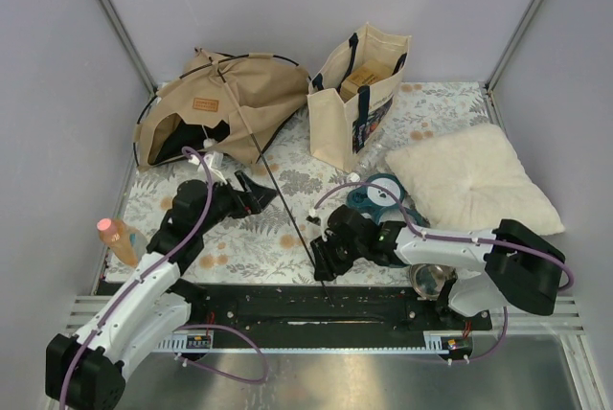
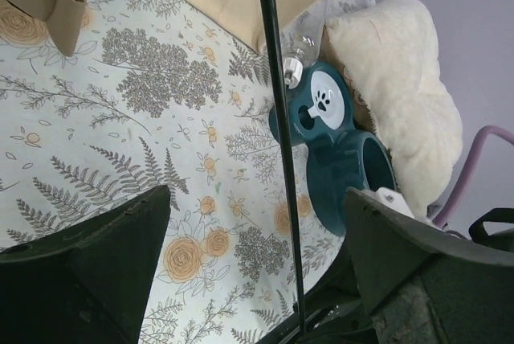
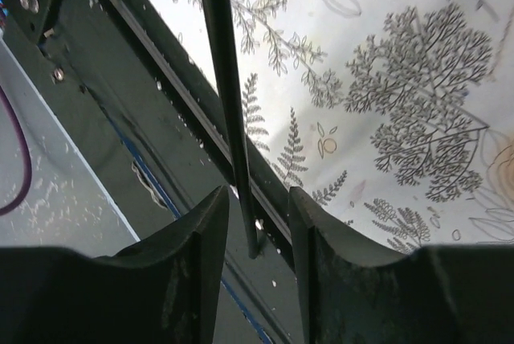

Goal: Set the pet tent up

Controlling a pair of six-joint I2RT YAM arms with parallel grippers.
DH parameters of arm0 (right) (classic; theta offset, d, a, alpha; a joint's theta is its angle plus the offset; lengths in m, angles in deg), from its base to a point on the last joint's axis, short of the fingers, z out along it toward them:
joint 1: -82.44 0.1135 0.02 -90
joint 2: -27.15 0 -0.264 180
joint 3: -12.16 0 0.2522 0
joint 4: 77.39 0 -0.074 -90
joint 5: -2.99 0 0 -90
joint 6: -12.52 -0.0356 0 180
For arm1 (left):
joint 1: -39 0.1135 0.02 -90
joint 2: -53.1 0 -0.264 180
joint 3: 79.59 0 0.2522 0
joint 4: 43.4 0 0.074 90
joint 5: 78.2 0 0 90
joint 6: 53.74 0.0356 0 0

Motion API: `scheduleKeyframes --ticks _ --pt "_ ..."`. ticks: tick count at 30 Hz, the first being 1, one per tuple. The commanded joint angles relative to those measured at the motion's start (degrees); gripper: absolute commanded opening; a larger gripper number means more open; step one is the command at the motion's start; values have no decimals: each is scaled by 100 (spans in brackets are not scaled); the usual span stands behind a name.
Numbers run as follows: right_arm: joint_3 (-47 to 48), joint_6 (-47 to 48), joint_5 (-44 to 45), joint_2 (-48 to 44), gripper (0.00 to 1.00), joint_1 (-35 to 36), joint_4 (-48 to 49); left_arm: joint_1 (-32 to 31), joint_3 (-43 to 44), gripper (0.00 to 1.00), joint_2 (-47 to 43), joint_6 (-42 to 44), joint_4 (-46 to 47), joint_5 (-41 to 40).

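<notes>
The pet tent (image 1: 225,103) lies collapsed at the back left, tan canvas with a brown label patch. One of its thin black poles (image 1: 287,209) runs from the canvas down to the near black rail. My right gripper (image 1: 326,259) straddles the pole's near end. In the right wrist view the pole (image 3: 225,79) passes between the half-closed fingers of my right gripper (image 3: 257,195), with a gap on each side. My left gripper (image 1: 257,194) hovers wide open just left of the pole, holding nothing. In the left wrist view the pole (image 2: 281,159) crosses between the spread fingers of my left gripper (image 2: 257,195).
A cream tote bag (image 1: 356,94) with navy handles stands at the back centre. A fluffy white pillow (image 1: 469,175) lies on the right, with a teal pet bowl (image 1: 378,194) beside it. An orange bottle (image 1: 120,238) stands at the left edge. The black rail (image 1: 268,307) lines the near edge.
</notes>
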Motion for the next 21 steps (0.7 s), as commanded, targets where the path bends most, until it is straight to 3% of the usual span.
scheduleKeyframes --ticks 1,7,13,17,21 --pt "-178 43 -179 17 43 145 232 -36 23 92 -295 159 91 -351" --pt "-275 122 -249 227 41 180 373 -28 147 92 -365 309 -173 -509" --pt "-311 17 -434 263 25 198 872 -28 234 92 -549 371 -498 -772" --pt "-205 17 -347 97 1 198 752 -19 322 92 -848 362 -998 -1220" --pt "75 -62 -74 -482 0 198 58 -36 402 92 -1173 125 -1736 -2151"
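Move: The tent rod's lower end lies just beyond the right gripper's half-open fingers, about 2 cm back and 2 cm below, practically level sideways. From this hand, the teal feeder is some 13 cm ahead and 14 cm to the right, the steel bowl about 23 cm to the right and level fore and aft, both roughly 5 cm lower. From the left hand, the rod's lower end is about 18 cm back, 13 cm to the right and 13 cm below. Ease the right gripper back and down about 2 cm each way onto the tent rod's lower end, then shut its fingers and pinch the rod near the tip, rising very slightly as they close. Meanwhile draw the empty, wide-open left gripper some 4 cm to the left, away from the rod's shaft, swinging it about 10 degrees counter-clockwise. ##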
